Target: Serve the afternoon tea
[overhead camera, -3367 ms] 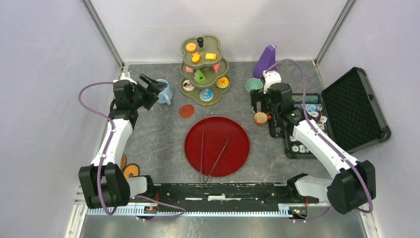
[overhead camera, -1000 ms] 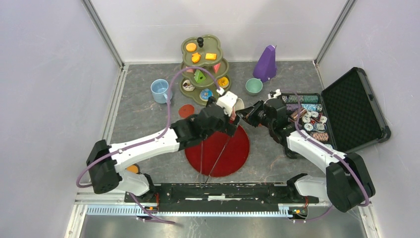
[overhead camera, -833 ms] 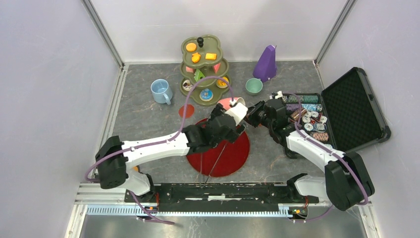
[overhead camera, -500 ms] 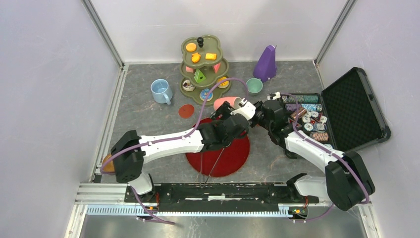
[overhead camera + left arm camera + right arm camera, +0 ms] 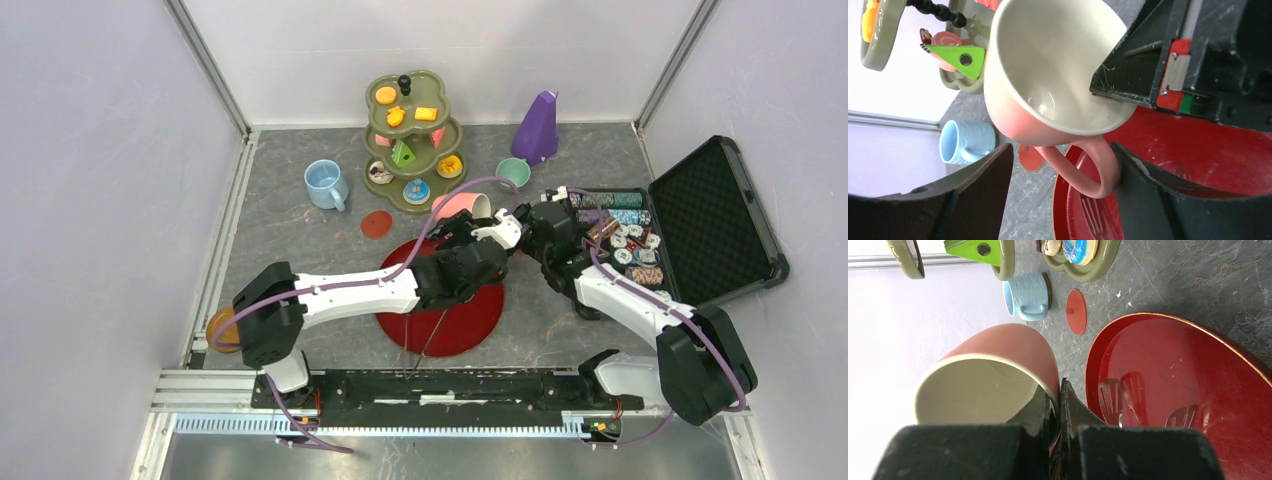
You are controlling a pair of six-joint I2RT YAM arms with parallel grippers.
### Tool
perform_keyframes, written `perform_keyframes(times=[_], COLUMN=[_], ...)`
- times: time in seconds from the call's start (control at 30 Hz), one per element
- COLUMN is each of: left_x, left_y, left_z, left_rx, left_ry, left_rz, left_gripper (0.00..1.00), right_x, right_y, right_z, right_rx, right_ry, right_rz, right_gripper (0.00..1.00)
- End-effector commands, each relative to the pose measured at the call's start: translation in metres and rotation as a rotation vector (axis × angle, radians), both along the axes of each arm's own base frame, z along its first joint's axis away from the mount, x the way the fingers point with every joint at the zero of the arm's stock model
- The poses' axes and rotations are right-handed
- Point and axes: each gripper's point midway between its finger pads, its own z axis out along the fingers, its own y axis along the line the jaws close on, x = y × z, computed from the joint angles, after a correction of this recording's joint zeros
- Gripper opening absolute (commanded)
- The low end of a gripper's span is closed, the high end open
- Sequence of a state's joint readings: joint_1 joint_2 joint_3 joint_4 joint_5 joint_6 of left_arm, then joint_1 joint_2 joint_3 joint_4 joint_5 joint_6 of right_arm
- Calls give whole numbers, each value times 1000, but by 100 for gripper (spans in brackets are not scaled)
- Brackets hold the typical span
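A pink mug hangs tipped on its side above the far edge of the red plate, its mouth towards the right arm. My right gripper is shut on the mug's rim, one finger inside and one outside. My left gripper stands open around the mug's handle. Its right finger touches the handle, while the left finger is well apart from it. A blue mug and a green mug stand on the table. Cakes and donuts sit on the green tiered stand.
One pair of tongs lies on the red plate. An orange coaster lies left of the plate. A purple metronome stands at the back. An open black case with poker chips is on the right.
My left arm has swung right from the plate's left side to the pink mug, and its jaws have narrowed around the handle. The right gripper has kept the mug almost still.
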State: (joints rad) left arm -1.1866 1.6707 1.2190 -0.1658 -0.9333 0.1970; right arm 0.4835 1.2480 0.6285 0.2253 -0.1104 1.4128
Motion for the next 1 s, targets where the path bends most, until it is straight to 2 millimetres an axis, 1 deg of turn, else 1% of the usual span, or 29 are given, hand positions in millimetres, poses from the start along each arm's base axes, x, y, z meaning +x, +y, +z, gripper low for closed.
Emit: perform_keyframes(times=[0.0,0.13,0.23,0.27,0.3,0.33,0.37,0.43,0.5,0.53,0.6,0.63,0.67,0.77,0.83,0.87,0.9,0.93,0.97], left_x=[13,15,16,15,15,14,14,13,11,10,8,8,7,8,8,10,11,15,15], left_y=[14,14,17,18,19,20,21,23,26,27,30,32,34,46,50,56,58,65,69], left_z=[7,10,14,16,17,17,17,22,25,27,32,34,36,39,37,38,35,34,32], left_rx=[140,162,183,179,177,174,183,172,157,145,113,100,81,9,-84,-133,-186,-235,-287], left_ry=[-89,-110,-132,-135,-136,-137,-138,-156,-157,-158,-159,-157,-154,-99,-20,20,82,130,181], left_rz=[74,66,84,84,81,72,59,52,45,42,40,37,32,29,-11,-16,-35,-33,-40], left_gripper=[71,54,37,30,17,7,3,2,2,2,2,2,2,2,2,2,2,2,2], right_x=[5,2,1,1,2,3,4,5,5,5,6,6,7,10,15,17,18,19,17], right_y=[10,11,10,10,10,10,9,9,10,11,14,15,15,13,13,10,8,2,-1], right_z=[55,57,58,58,61,62,62,60,58,58,55,53,53,53,60,63,66,69,80], right_rx=[108,112,112,109,103,92,81,62,61,60,38,21,2,-76,-141,-174,-195,-206,-204], right_ry=[-140,-142,-146,-154,-173,-185,-194,-207,-217,-225,-234,-242,-256,-299,-368,-408,-456,-508,-593], right_rz=[21,27,29,31,34,33,33,33,41,50,72,81,88,106,146,179,226,247,264], right_gripper=[0,0,0,3,8,13,17,25,29,33,50,62,72,89,95,97,98,98,98])
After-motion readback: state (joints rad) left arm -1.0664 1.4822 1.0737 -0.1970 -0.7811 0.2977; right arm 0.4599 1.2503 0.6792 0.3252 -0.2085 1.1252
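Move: The pink mug's handle already sits between the left hand's open fingers, with the mug's middle about 5 cm ahead, 1 cm left and 1 cm above. The right fingers are shut on the mug's lower rim, its middle some 2 cm ahead of them, 6 cm left and 3 cm up. From the left hand the red coaster lies about 17 cm left, 7 ahead; the tiered stand 10 left, 16 ahead; the red plate 5 left, 6 back; coaster and plate some 18 below. Staying almost in place while it rolls about 10 degrees, the left hand shuts its fingers on the handle of the pink mug and keeps that pinch. The right hand then opens wide, lets go of the rim and backs off upward about 4 cm, its fingers tipping up, while the left hand carries the mug some 6 cm left, towards the side where the red coaster lies, and rolls back. ##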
